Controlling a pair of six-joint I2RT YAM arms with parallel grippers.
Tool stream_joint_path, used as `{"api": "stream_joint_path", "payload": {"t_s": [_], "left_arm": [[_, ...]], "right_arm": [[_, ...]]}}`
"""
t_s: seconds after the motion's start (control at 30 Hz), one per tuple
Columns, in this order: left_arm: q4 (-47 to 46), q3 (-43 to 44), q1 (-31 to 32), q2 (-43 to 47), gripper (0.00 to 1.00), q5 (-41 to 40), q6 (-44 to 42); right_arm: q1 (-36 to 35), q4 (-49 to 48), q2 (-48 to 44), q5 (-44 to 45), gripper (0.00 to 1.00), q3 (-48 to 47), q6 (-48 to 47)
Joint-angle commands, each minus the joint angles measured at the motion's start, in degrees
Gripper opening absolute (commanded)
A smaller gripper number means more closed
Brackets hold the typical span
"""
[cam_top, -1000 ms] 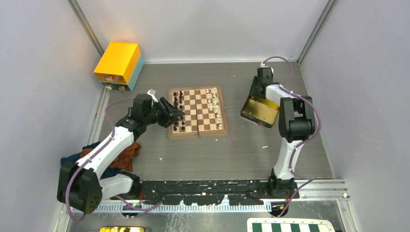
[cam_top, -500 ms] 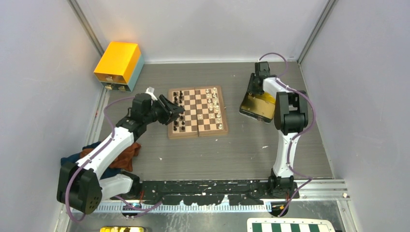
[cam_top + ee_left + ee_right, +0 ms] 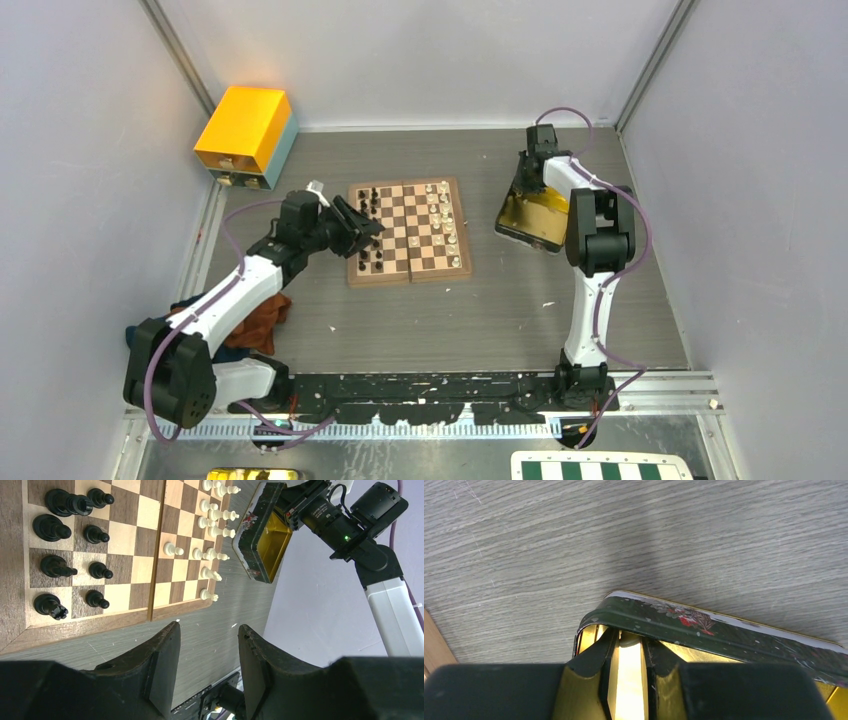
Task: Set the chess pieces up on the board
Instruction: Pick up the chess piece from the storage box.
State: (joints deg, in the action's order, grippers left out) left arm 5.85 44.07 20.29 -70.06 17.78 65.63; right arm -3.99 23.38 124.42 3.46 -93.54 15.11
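The wooden board (image 3: pixel 410 262) lies mid-table with black chess pieces (image 3: pixel 368 215) along its left side and cream-white ones (image 3: pixel 445 215) along its right. The left wrist view shows the black pieces (image 3: pixel 55 527) and white pieces (image 3: pixel 210 517) standing in rows. My left gripper (image 3: pixel 370 228) hovers at the board's left edge, open and empty (image 3: pixel 209 627). My right gripper (image 3: pixel 524 185) reaches down into the far corner of the gold tin (image 3: pixel 535 225). Its jaws (image 3: pixel 630 637) stand a narrow gap apart. A small pale rounded shape sits at the tips; piece or reflection, I cannot tell.
A yellow-orange box (image 3: pixel 245 135) stands at the back left. A rust and blue cloth (image 3: pixel 255 320) lies under the left arm. A green-and-white checkered board (image 3: pixel 600 468) pokes in at the bottom edge. The tin's dark painted rim (image 3: pixel 704 625) rises just beyond my right fingers.
The right gripper has reached further into the tin's far end and its jaws have narrowed a lot. The left arm has barely shifted.
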Motion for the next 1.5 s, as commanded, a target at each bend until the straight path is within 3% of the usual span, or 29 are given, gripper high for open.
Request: {"api": "stream_joint_path", "payload": {"t_s": [0.0, 0.13, 0.4, 0.6, 0.9, 1.17, 1.47], "left_arm": [[-1.6, 3.4, 0.3, 0.1, 0.47, -0.1, -0.6], [0.1, 4.1, 0.3, 1.0, 0.47, 0.0, -0.9], [2.3, 5.1, 0.3, 3.1, 0.48, 1.4, -1.4], [2.0, 6.4, 0.3, 2.4, 0.48, 4.1, -0.7], [-2.7, 9.5, 0.4, -2.0, 0.48, 9.9, 3.1], [-8.8, 10.5, 2.3, -7.1, 0.48, 15.0, 8.0], [-14.6, 13.3, 5.5, -12.9, 0.47, 15.8, 12.2]], "right_arm": [[0.3, 0.3, -3.1, 1.9, 0.06, 0.0, 0.2], [0.2, -0.7, -8.2, 3.7, 0.01, 3.0, 0.7], [-0.8, 1.2, -20.1, 2.6, 0.01, 8.5, 1.6], [-4.3, 3.9, -30.3, -3.8, 0.01, 13.5, 2.1], [-14.1, 6.3, -44.4, -20.1, 0.01, 20.6, 0.1], [-23.5, 6.2, -46.0, -29.3, 0.01, 21.0, -1.9], [-29.3, 6.1, -43.6, -31.1, 0.01, 18.6, -2.7]]}}
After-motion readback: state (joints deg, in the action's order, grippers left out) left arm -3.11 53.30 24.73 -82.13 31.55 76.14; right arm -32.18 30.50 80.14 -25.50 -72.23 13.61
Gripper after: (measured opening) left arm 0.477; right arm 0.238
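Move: The white chess piece is already pinched in the right gripper, low inside the storage box near its far left corner. The half-open left gripper waits about 44 cm to the right gripper's left, 24 cm back and 14 cm higher. The box's middle lies some 6 cm back and 4 cm right of the right gripper, the chessboard's middle 33 cm left and 11 cm back. From the left gripper, the held piece is 24 cm ahead, 44 cm right and 14 cm lower. Keep the right gripper shut on the white chess piece and draw it back and steeply up out of the box. Then swing it left and back towards the left gripper, about 25 cm each way and 20 cm up in all, turning the wrist some 50 degrees counter-clockwise with its left side rising. Bring the half-open left gripper about 7 cm right and 4 cm up to meet the piece. ##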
